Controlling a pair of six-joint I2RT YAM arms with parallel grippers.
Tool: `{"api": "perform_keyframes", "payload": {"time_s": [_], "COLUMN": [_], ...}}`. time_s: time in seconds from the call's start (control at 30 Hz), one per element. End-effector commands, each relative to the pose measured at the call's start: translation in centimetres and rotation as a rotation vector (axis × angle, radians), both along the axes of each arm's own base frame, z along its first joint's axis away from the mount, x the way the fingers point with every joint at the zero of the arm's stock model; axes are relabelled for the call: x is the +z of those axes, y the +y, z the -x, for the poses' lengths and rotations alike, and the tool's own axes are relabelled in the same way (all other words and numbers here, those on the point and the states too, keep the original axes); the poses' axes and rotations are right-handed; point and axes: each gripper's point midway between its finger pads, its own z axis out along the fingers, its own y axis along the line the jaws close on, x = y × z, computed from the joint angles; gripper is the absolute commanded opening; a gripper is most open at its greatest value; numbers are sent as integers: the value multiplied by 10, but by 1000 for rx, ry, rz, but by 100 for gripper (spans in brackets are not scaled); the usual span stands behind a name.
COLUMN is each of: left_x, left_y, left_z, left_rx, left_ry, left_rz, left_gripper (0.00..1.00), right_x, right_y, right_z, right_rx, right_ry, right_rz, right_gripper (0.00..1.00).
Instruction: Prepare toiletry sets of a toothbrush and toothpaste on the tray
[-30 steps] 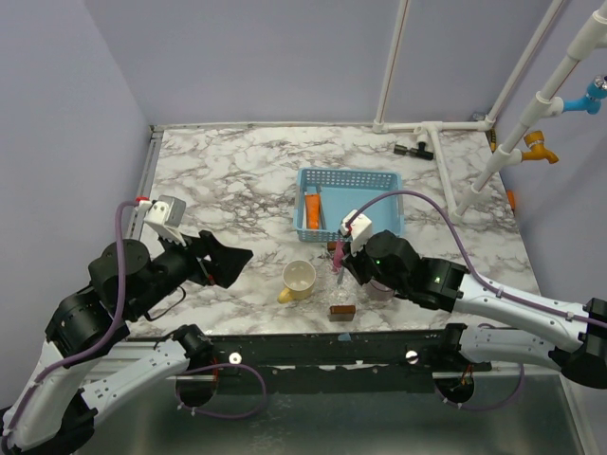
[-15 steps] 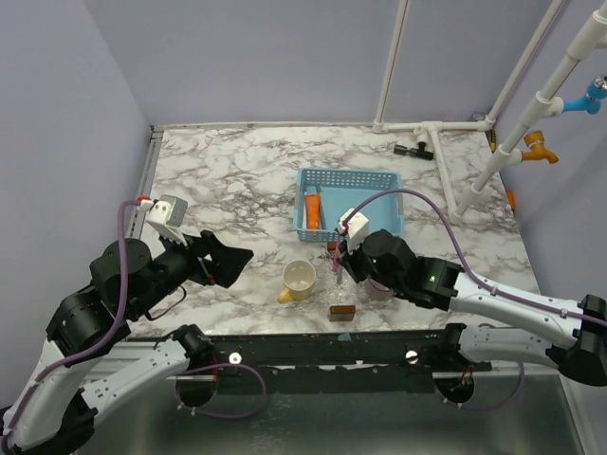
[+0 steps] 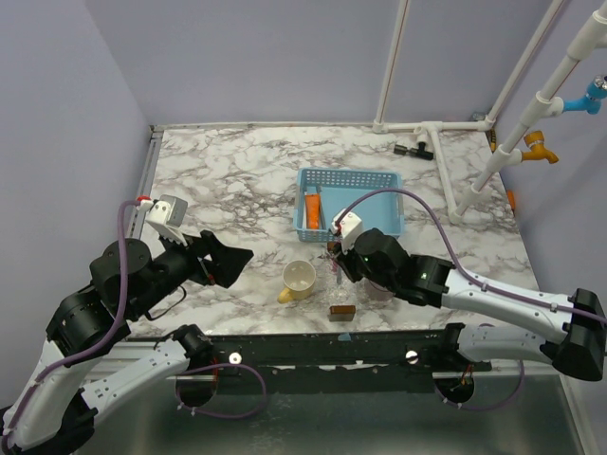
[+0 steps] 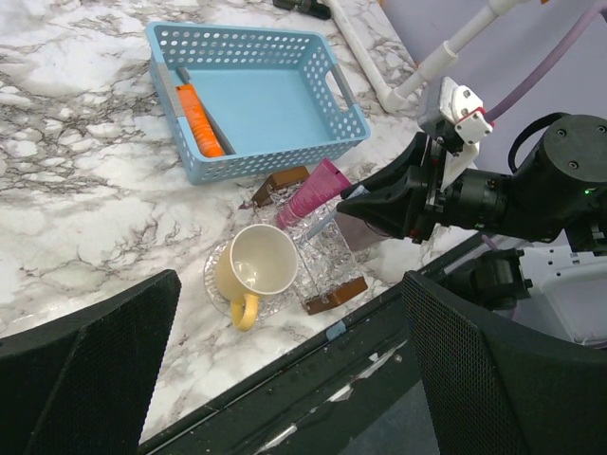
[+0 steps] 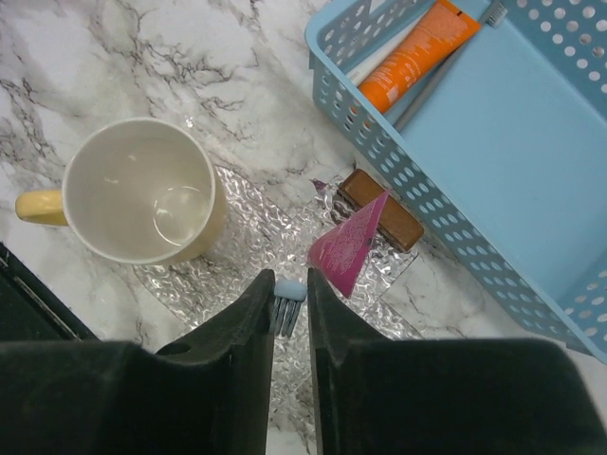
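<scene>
A clear glass tray [image 5: 237, 284] with brown wooden ends lies near the table's front edge. A pink toothpaste tube [image 5: 346, 248] rests slanted on it. My right gripper [image 5: 290, 303] is tilted over the tray, its two fingers pressed against the pale blue head of a toothbrush [image 5: 289, 290]; the handle is hidden below. In the top view the right gripper [image 3: 338, 263] is just in front of the blue basket. My left gripper [image 4: 294, 379] stays wide open and holds nothing, off to the left of the tray [image 4: 327, 256].
A blue basket [image 3: 349, 173] behind the tray holds an orange toothpaste tube [image 5: 413, 55] and a grey toothbrush [image 5: 446, 57]. A yellow mug [image 5: 142, 190] stands on a glass saucer left of the tray. A lilac cup [image 4: 358, 230] sits right of it.
My right gripper has shifted slightly left and back over the tray, the toothbrush still between its fingers. The left arm has not moved.
</scene>
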Motion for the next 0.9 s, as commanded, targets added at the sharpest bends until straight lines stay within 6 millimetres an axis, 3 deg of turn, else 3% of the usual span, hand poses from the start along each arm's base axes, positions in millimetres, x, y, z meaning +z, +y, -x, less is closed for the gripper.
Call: {"api": "perform_keyframes", "payload": {"time_s": [0.0, 0.07, 0.37, 0.67, 0.87], "left_x": [-3, -3, -5, -3, -5], "left_y": [3, 3, 2, 3, 4], "left_z": [-1, -2, -3, -6, -6], "left_rx": [15, 13, 14, 20, 21], "left_ry": [-4, -6, -7, -24, -24], "left_rz": [-15, -15, -20, -27, -44], "left_gripper": [99, 99, 99, 99, 99], "right_x": [4, 6, 26, 91, 124], "right_y": [-2, -2, 1, 8, 3], "right_z": [-5, -7, -13, -27, -46], "right_rx": [-19, -24, -30, -63, -204], "right_ry": [-23, -28, -70, -164, -190], "right_rz": [21, 20, 2, -69, -70], "right_gripper": [25, 30, 36, 45, 52]}}
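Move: The right gripper, already easing open around the toothbrush, is low over the clear tray, whose middle lies about 3 cm back, 1 cm to its right and 3 cm below. The pink toothpaste is about 5 cm straight ahead; the cream cup is some 10 cm left and 2 cm back, the purple mug 12 cm right and 3 cm back, all slightly lower. From the left gripper the tray is roughly 5 cm ahead, 23 cm right and 20 cm down. Hold the right gripper low over the tray for a moment while the fingers keep opening, then lift it faster and faster, about 11 cm up and drifting roughly 3 cm forward over the toothpaste towards the basket. Open the fingers from about a fifth to half as they come free of the toothbrush, and let the fingertips tilt up some 10 degrees. ##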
